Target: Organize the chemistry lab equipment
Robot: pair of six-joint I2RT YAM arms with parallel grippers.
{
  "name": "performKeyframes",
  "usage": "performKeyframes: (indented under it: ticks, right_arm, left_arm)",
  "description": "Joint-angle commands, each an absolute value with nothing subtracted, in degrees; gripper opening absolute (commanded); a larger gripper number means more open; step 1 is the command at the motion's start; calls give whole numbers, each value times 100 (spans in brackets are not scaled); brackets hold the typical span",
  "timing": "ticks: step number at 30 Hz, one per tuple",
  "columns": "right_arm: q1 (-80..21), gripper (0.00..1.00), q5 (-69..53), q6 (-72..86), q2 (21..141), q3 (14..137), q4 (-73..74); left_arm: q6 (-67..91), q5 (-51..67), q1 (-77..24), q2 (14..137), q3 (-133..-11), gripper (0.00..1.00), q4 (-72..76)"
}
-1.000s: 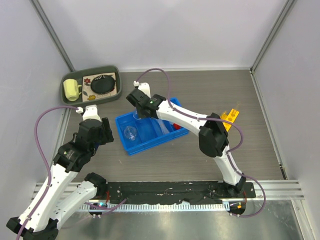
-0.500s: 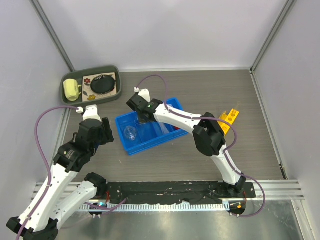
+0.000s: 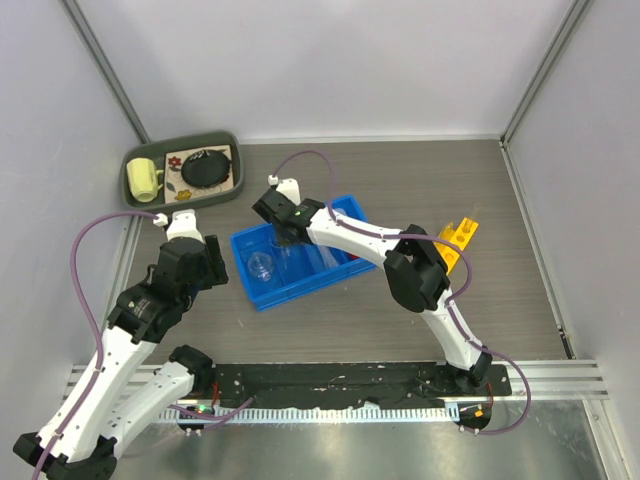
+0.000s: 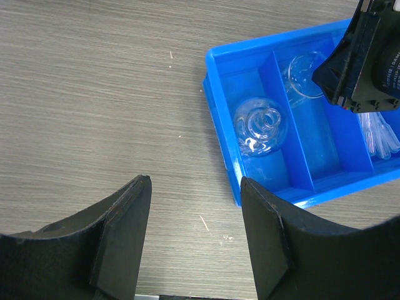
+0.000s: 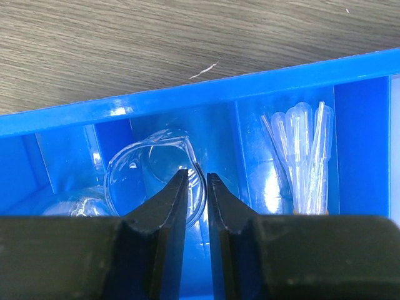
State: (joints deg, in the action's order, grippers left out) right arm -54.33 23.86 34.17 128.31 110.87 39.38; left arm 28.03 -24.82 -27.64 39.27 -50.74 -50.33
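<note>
A blue bin (image 3: 262,297) with dividers lies mid-table. One clear beaker (image 4: 260,127) sits in its left compartment. A second beaker (image 5: 153,178) lies in the middle compartment, and thin clear pipettes (image 5: 306,156) fill the compartment to its right. My right gripper (image 5: 197,174) reaches down into the middle compartment (image 3: 285,235). Its jaws stand slightly apart around that beaker's rim, with a gap showing beside the glass. My left gripper (image 4: 195,182) hangs open over bare table left of the bin (image 4: 219,112), holding nothing. A yellow rack (image 3: 455,240) peeks out behind the right arm.
A dark green tray (image 3: 228,140) at the back left holds a yellow mug (image 3: 143,180) and a round black object (image 3: 205,168). White walls close in the table on three sides. The right arm stretches over the bin's right half.
The right gripper moved straight down into the bin's middle compartment with the beaker, and its jaws have parted slightly. The left arm has not moved.
</note>
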Motion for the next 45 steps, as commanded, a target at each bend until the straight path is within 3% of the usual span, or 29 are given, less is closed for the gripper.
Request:
performKeyframes:
  ticks: [1,9,19,26,38,45]
  right_arm:
    - [-5423,26,2452,3524,12788,11109,3744]
    - [-5440,35,2610,3516,12709,11293,4051]
    - [-5467,36,3348,3358,11858,11066,4500]
    - [-5475,53,3639,3428,10776,10127,4412]
    - [-5476,60,4482,3946,9142,8501,5106]
    - [-5353,71,4667,4596,8272,7490,5537]
  left_arm:
    - [2751,-2452,-2777,3937,-5071,63,-4772]
    - [2742,-2452,-2769,3946,-5071,63,-4781]
    - [2742,-2452,-2769,3929,-5071,63,-4781]
    - [2742,-2452,-2769,3929,-5063,63,-4781]
    - [2751,-2452,-2769,3885,-5071,63,-4790]
    - [2751,-2435,-2769,3841,-5071,63,-4790]
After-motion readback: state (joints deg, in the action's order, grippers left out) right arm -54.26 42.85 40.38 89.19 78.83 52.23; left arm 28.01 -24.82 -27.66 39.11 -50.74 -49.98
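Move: The small glass bottle on the table, next to be reached, lies about 23 cm to the right of the right hand, nearly level with it fore and aft and some 5 cm lower. The beaker just set in the blue box has its middle 3 cm left, with the wash bottle 13 cm right and 3 cm ahead, and the yellow rack 35 cm right and 2 cm back. From the left hand, the glass bottle is roughly 39 cm right, 13 cm ahead and 18 cm down. The right hand, already slightly open at the rim of the beaker in the blue box, spreads its fingers further to let go, eases a little to the right, then lifts clear by about 12 cm. It swings on over the pipettes and the wash bottle towards the small glass bottle, ending some 18 cm to the right and 7 cm back and beginning to sink, while the fingers open wide and the wrist turns about 15 degrees clockwise and tips up slightly. ##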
